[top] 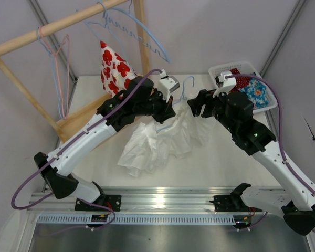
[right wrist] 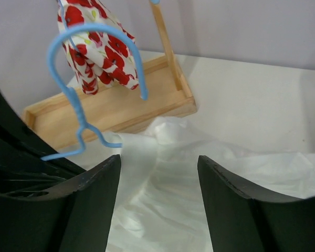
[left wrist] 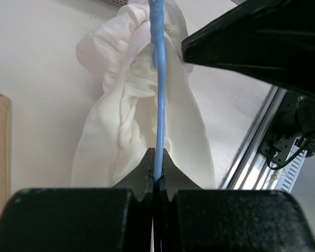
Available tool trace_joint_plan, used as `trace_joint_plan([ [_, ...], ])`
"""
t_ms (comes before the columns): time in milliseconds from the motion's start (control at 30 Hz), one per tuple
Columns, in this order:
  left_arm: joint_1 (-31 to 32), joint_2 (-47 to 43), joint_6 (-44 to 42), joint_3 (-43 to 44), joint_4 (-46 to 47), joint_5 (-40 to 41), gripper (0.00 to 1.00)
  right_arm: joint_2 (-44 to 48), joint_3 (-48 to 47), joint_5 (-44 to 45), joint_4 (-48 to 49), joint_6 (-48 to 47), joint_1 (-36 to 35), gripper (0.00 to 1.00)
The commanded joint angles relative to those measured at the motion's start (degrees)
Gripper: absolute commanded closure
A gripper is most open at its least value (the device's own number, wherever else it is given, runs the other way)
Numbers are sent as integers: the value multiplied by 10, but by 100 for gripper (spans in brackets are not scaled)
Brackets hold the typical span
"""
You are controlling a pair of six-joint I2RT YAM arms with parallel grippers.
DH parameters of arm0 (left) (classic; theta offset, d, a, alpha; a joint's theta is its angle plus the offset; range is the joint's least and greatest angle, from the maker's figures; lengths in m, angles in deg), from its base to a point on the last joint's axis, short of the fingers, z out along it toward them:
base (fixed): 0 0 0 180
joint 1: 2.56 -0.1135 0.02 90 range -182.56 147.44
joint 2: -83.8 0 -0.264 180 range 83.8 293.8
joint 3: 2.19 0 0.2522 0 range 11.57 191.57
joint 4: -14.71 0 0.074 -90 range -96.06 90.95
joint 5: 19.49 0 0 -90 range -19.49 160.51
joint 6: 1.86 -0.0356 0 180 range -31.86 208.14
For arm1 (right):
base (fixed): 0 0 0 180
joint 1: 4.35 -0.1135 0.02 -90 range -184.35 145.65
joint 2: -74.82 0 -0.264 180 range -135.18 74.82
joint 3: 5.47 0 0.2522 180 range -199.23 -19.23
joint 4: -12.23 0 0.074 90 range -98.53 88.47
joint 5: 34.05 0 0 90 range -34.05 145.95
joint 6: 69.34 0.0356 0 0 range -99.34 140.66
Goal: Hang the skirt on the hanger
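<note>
The white skirt (top: 163, 139) hangs in the air above the table between both arms. A light-blue wire hanger (top: 188, 84) stands over it, hook pointing away from the arms. My left gripper (top: 165, 113) is shut on the hanger's thin wire (left wrist: 158, 105), which runs from the jaws across the skirt (left wrist: 131, 131). In the right wrist view the hanger hook (right wrist: 102, 26) curves at upper left and one hanger arm ends in a fold of the skirt (right wrist: 168, 199). My right gripper (top: 195, 107) hovers open just above the cloth, jaws (right wrist: 158, 168) wide apart, gripping nothing.
A wooden rack stands at the back left, with its base (top: 79, 118) on the table. A red-flowered garment (top: 113, 65) and spare hangers (top: 58, 73) hang from it. A white basket (top: 268, 105) of coloured cloth sits at the back right. A metal rail (top: 163, 199) runs along the near edge.
</note>
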Motion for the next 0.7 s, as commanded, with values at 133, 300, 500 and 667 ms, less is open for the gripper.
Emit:
trace_joint_plan([
  [133, -3, -48, 13, -4, 37, -4, 100, -19, 5, 14, -9, -48, -4, 35],
  [300, -3, -50, 17, -2, 39, -18, 100, -33, 8, 13, 25, -53, -12, 44],
  [500, -3, -77, 7, -1, 21, 2, 100, -46, 5, 94, 14, -63, -4, 100],
  [667, -3, -112, 10, -26, 26, -12, 100, -36, 5, 124, -17, -36, 58, 100],
])
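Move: Just below the right hand's open fingers, some 2 cm ahead, 1 cm left and 3 cm down, is the white skirt's upper edge to be gripped. The hanger's hook stands about 6 cm ahead of the right hand, 4 cm left and 2 cm higher; the left fingertips, already shut on the hanger, are roughly 10 cm left, 4 cm back and 3 cm lower. From the left hand that skirt edge lies about 6 cm ahead, 9 cm right, nearly level. Sinking about 3 cm and easing slightly forward, the right hand closes its open fingers and pinches the white skirt's upper edge, then draws it right and forward some 3 to 4 cm, away from the left hand, rolling and turning clockwise roughly 10 degrees. The left hand keeps its grip on the hanger and carries it up about 3 cm, left and a little back, fastest at the end. ##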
